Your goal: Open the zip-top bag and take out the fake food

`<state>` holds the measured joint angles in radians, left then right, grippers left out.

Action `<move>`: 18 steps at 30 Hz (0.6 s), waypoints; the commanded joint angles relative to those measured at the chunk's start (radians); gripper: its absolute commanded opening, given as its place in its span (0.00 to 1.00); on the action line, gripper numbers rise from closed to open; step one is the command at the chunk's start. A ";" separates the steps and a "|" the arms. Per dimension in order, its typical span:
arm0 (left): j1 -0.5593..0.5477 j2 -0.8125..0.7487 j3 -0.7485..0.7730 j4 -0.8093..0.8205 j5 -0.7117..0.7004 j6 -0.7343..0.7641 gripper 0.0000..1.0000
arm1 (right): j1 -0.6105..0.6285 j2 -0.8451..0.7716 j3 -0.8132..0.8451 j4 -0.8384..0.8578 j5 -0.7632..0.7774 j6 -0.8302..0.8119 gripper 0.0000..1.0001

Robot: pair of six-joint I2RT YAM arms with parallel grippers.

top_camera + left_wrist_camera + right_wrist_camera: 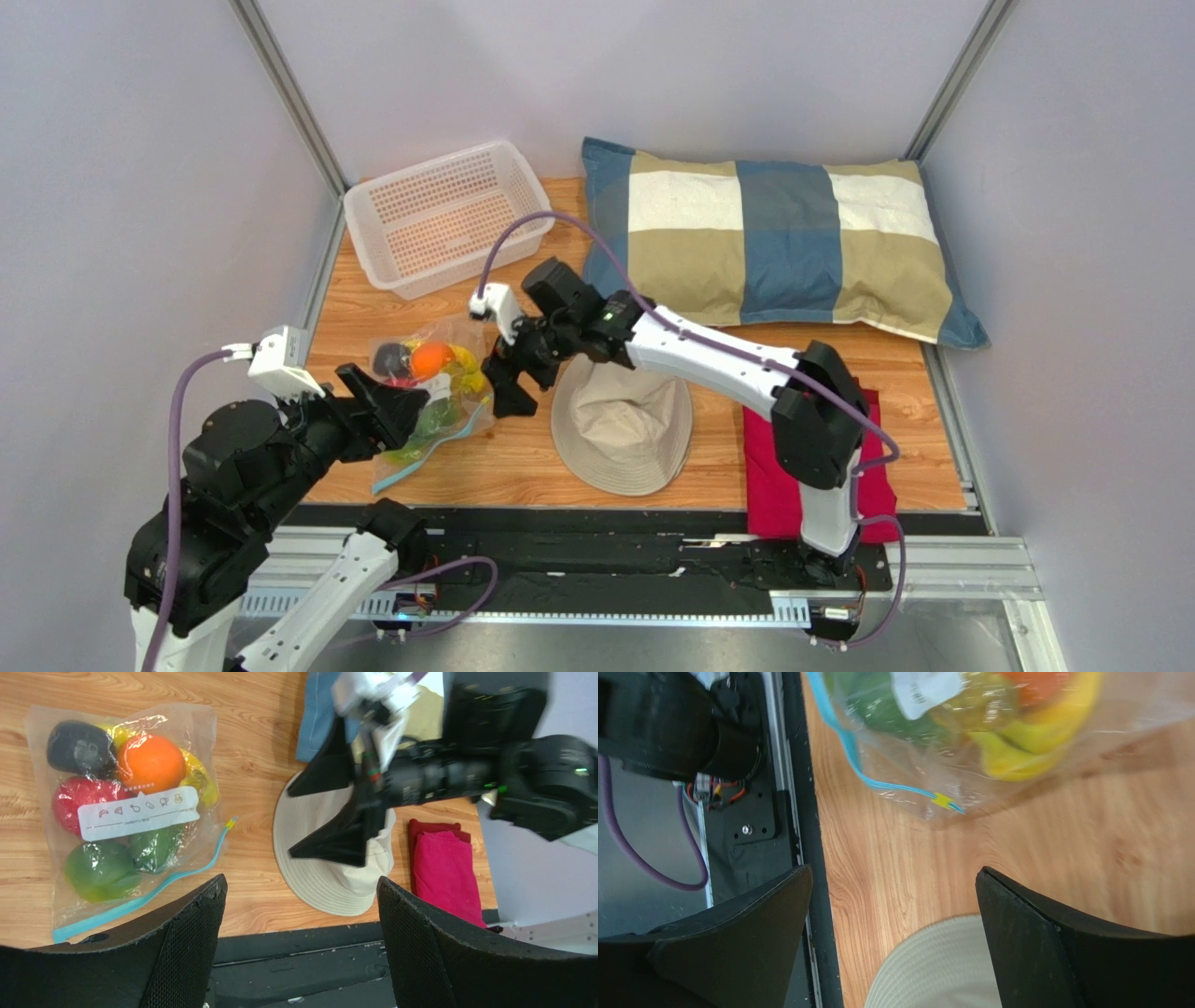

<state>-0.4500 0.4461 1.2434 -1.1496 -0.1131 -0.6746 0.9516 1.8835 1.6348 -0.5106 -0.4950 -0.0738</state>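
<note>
The zip-top bag (435, 396) lies flat on the wooden table, its light blue zip strip (144, 894) running along the near edge. The fake food (150, 763) sits inside it: an orange, a dark piece, a red piece, green pieces and yellow bananas under a white label. My left gripper (386, 401) hovers over the bag's near-left side, open and empty; in its wrist view (302, 885) the bag lies to the left. My right gripper (504, 388) hangs open and empty just right of the bag. Its wrist view (892, 876) shows the zip strip's (859, 759) yellow end tab ahead.
A beige hat (624, 427) lies right of the bag, under the right arm. A white mesh basket (442, 210) stands at the back left and a checked pillow (779, 238) at the back right. A red cloth (765, 483) lies by the table's black front rail (316, 952).
</note>
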 commanded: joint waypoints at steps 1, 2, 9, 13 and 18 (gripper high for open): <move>-0.003 0.034 0.057 -0.056 0.059 0.026 0.81 | 0.056 0.040 -0.041 0.171 -0.100 -0.231 0.90; -0.003 0.042 0.062 -0.064 0.072 0.029 0.81 | 0.079 0.055 -0.056 0.202 -0.077 -0.256 0.89; -0.003 0.085 0.086 -0.099 0.105 0.047 0.79 | 0.118 0.121 -0.159 0.469 0.035 -0.380 0.93; -0.003 0.111 0.105 -0.124 0.142 0.063 0.78 | 0.121 0.203 -0.104 0.501 0.099 -0.429 0.92; -0.003 0.124 0.113 -0.162 0.141 0.079 0.78 | 0.125 0.267 -0.035 0.497 0.085 -0.526 0.90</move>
<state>-0.4500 0.5552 1.3228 -1.2697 0.0063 -0.6327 1.0744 2.1128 1.5181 -0.0971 -0.4263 -0.4778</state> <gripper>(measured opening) 0.778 0.905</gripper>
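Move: The bag's yellow zip slider lies about 9 cm to the right hand's left, 1 cm ahead and some 13 cm below it. From that hand, the orange in the bag is roughly 10 cm ahead and 18 cm left, and the hat about 1 cm back and 12 cm right, both near table level. From the left hand, the slider is about 10 cm ahead, 5 cm right and 28 cm below. Fingers open, the right hand sinks about 10 cm and goes left some 7 towards the zip slider, rolling. ##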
